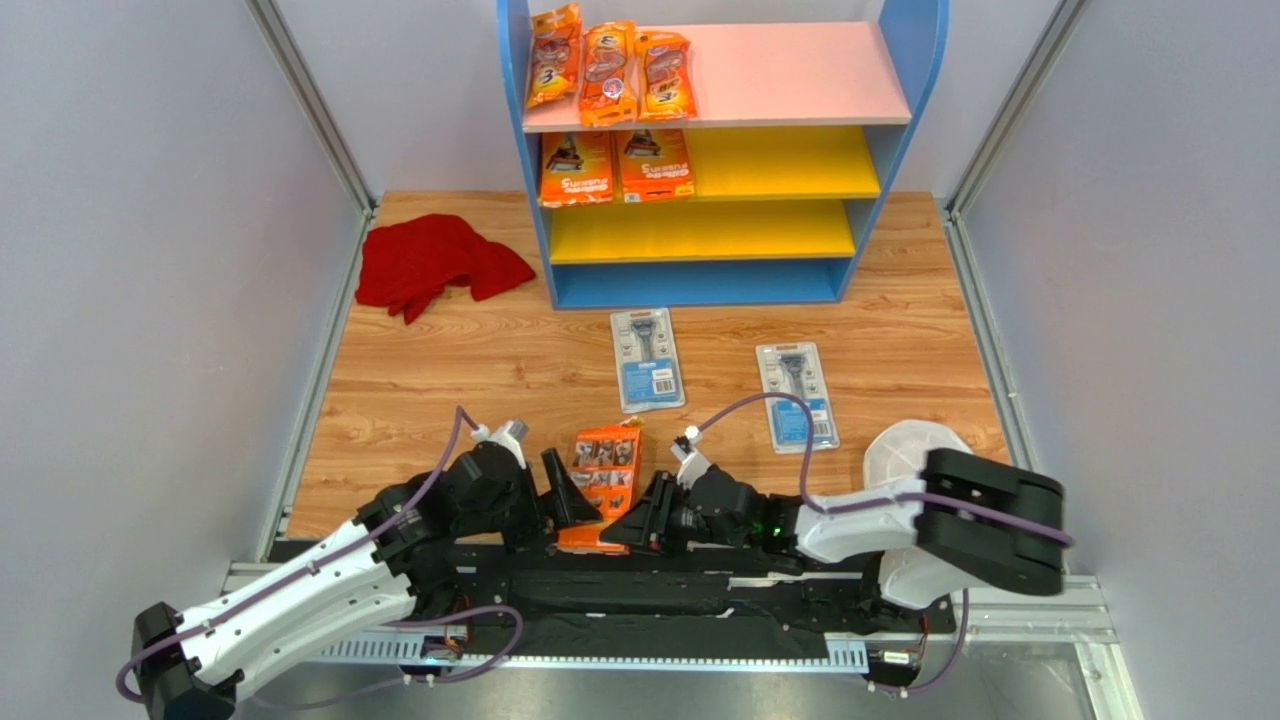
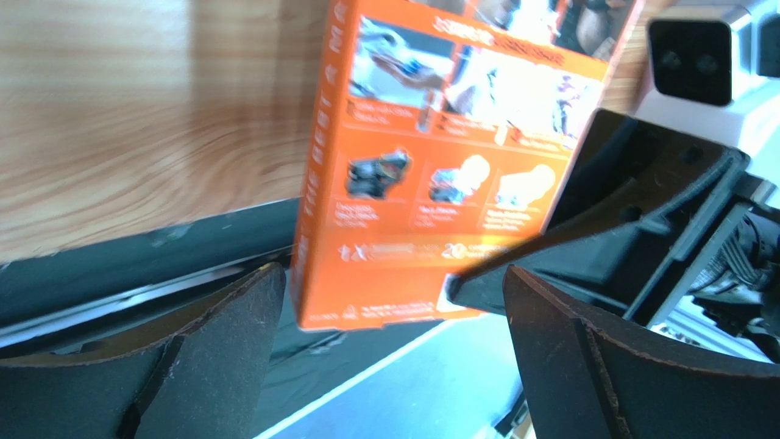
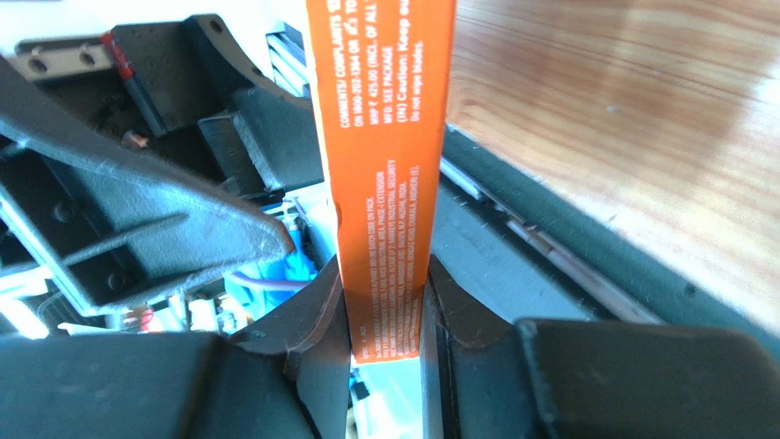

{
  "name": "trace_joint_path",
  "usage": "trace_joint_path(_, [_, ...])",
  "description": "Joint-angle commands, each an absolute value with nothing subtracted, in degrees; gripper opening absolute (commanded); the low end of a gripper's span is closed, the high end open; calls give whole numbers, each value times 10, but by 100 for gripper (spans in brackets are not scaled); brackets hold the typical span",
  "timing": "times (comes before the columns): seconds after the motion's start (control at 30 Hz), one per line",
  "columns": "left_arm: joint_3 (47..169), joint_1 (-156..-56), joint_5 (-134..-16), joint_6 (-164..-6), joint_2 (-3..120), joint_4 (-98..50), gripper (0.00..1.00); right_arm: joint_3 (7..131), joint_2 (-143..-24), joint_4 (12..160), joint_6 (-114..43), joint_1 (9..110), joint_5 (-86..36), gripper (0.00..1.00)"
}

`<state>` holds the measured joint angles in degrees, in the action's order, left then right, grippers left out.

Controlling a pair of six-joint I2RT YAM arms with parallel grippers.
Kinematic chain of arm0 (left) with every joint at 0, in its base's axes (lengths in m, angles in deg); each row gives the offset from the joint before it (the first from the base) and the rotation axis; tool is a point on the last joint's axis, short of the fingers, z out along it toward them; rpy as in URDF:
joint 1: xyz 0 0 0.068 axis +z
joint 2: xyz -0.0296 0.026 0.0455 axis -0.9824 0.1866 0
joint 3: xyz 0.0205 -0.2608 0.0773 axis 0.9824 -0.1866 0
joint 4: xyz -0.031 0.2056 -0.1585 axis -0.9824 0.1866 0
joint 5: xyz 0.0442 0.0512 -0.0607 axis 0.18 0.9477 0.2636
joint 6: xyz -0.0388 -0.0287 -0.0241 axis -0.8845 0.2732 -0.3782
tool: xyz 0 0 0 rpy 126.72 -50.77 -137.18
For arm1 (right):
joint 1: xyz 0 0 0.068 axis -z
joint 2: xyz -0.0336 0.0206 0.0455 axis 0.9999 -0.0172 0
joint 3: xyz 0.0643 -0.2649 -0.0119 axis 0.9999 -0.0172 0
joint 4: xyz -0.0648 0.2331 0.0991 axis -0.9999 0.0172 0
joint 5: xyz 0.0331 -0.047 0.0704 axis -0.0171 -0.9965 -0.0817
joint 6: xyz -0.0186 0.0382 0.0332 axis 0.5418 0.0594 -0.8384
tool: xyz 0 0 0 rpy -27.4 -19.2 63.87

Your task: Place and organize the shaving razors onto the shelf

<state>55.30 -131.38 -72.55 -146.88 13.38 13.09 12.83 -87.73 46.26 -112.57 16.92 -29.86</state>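
An orange razor box point(image 1: 604, 468) is held up on edge at the near table edge, with my right gripper point(image 1: 649, 518) shut on its lower corner. In the right wrist view both pads press the box's narrow printed side point(image 3: 384, 137) at my right gripper point(image 3: 384, 302). My left gripper point(image 1: 571, 495) stands wide open beside the box; the box point(image 2: 439, 165) hangs just beyond its fingers point(image 2: 220, 338), untouched. Two grey-blue blister cards point(image 1: 649, 360) point(image 1: 793, 395) lie on the wood. On the shelf point(image 1: 699, 282), orange bags point(image 1: 609, 68) sit on the pink board and orange cards point(image 1: 616, 165) on the upper yellow board.
A red cloth point(image 1: 436, 263) lies left of the shelf. A round white dish point(image 1: 902, 450) sits at the right, partly behind my right arm. The black rail of the arm bases runs along the near edge under both grippers.
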Motion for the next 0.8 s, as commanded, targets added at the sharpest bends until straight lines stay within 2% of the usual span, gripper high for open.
trace_joint_path(0.0, [587,-1317,-709,-1429,127,96,98,156,-734,660,-1048,167,-368,10])
trace_joint_path(0.2, [568,-1316,-701,-1415,64,25,99,114,-548,806,-1017,172,-377,10])
trace_joint_path(0.33, [568,-1316,-720,-1384,73,-8,99,111,-431,944,-988,173,-371,9])
trace_joint_path(0.43, [554,-1316,-753,-1363,91,-67,99,110,-354,993,-962,173,-360,8])
trace_joint_path(0.6, [526,-1316,-831,-1337,134,-193,99,119,-280,1024,-912,173,-313,8])
trace_joint_path(0.77, [504,-1316,-877,-1329,144,-282,99,145,-295,1040,-880,173,-266,7])
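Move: The orange box in the right hand is bound for the free spot on the upper yellow shelf, roughly 40 cm ahead of that hand, 17 cm to its right and 18 cm up. The nearer box already on that shelf sits about 40 cm ahead, 7 cm right, at the same height. Below, the left blister pack lies 28 cm ahead and 6 cm right. For the left hand, the held box's middle is 5 cm ahead and 4 cm right, near level. Keeping its pinch on the near end of the orange box, the right hand lifts it about 7 cm and carries it some 12 cm right, easing slightly back and rolling nearly 20 degrees so the box's far end tips up. The left hand, still wide open, rises about 6 cm, then trails rightward about 5 cm, its downward fingers swinging up towards level. ##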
